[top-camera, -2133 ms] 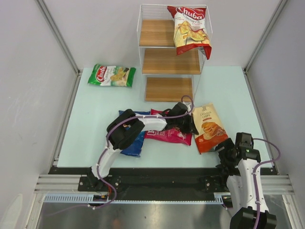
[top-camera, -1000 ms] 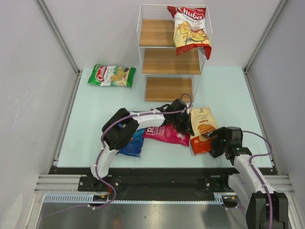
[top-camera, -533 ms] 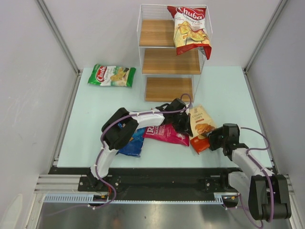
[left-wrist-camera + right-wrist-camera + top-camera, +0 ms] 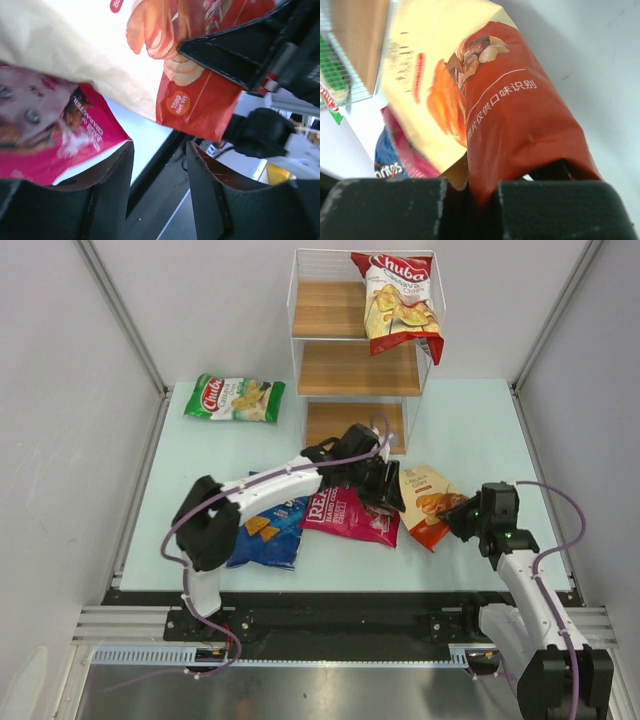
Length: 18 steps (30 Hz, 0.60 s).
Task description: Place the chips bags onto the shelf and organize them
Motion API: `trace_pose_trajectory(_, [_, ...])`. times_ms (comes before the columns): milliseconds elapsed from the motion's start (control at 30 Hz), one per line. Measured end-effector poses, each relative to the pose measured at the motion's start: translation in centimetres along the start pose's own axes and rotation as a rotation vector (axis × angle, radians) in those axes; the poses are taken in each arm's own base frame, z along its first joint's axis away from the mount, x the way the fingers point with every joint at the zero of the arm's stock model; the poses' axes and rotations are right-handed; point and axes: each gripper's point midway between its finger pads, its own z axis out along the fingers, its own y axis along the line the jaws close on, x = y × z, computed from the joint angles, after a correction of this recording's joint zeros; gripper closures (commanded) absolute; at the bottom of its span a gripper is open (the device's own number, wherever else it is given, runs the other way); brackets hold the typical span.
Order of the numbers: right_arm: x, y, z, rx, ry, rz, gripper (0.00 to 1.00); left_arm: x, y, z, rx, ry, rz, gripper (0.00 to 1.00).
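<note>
The orange-and-cream chips bag [image 4: 424, 500] lies tilted on the table, its lower corner raised. My right gripper [image 4: 463, 516] is shut on that bottom edge; in the right wrist view the orange foil [image 4: 520, 115] is pinched between the jaws [image 4: 482, 189]. My left gripper [image 4: 384, 490] hovers over the bag's left side, open and empty [image 4: 159, 152], with the pink bag [image 4: 45, 135] beneath it. On the table lie the pink bag [image 4: 345, 516], the blue Doritos bag [image 4: 263, 530] and the green Chuba bag [image 4: 235, 397]. The red Chuba bag [image 4: 400, 302] leans on the top tier of the shelf [image 4: 345, 368].
Grey walls enclose the table on both sides. The table's black front rail [image 4: 330, 598] runs just below the bags. The shelf's lowest board [image 4: 340, 420] sits right behind my left wrist.
My right gripper has closed on the orange-and-cream bag's bottom edge and lifted it. My left gripper has opened and released that bag, and its arm has swung left, uncovering the blue bag.
</note>
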Motion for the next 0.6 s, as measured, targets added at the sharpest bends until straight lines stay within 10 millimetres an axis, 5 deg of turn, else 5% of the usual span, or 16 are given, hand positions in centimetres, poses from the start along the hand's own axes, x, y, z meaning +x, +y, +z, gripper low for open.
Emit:
trace_pose_trajectory(133, [-1.4, 2.4, -2.4, -0.034, -0.011, -0.065, 1.0, -2.7, -1.2, -5.1, -0.028, -0.123, 0.014, 0.48])
trace_pose_trajectory(267, [-2.3, 4.9, -4.6, -0.064, -0.002, -0.119, 1.0, -5.0, 1.7, -8.6, -0.115, -0.224, -0.042, 0.48])
trace_pose_trajectory(467, [-2.8, 10.3, -8.3, -0.149, 0.037, -0.212, 1.0, -3.9, 9.0, -11.5, -0.282, -0.253, -0.182, 0.48])
trace_pose_trajectory(600, [-3.3, 14.5, -10.9, -0.234, 0.058, -0.253, 1.0, -2.5, 10.7, -12.2, -0.334, -0.241, -0.225, 0.48])
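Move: The right hand already pinches the cassava bag by its near right corner, the bag's middle about 5 cm ahead and 6 cm left. From this hand, the shelf's middle board is roughly 28 cm ahead, 25 cm left and 18 cm up; the pink bag lies 6 cm ahead, 25 cm left and 5 cm below. From the left hand, that board is about 25 cm ahead and 9 cm left, the pink bag 10 cm left and 6 cm below. Almost straight up, some 18 cm, the right hand hoists the cassava bag and brings it a little nearer the shelf, keeping its pinch while it turns about 15 degrees counter-clockwise and tips its fingers upward. The left hand, empty and half open, arcs up and then down again, clearing away about 15 cm to the left and 7 cm forward over the pink bag, turning counter-clockwise. ##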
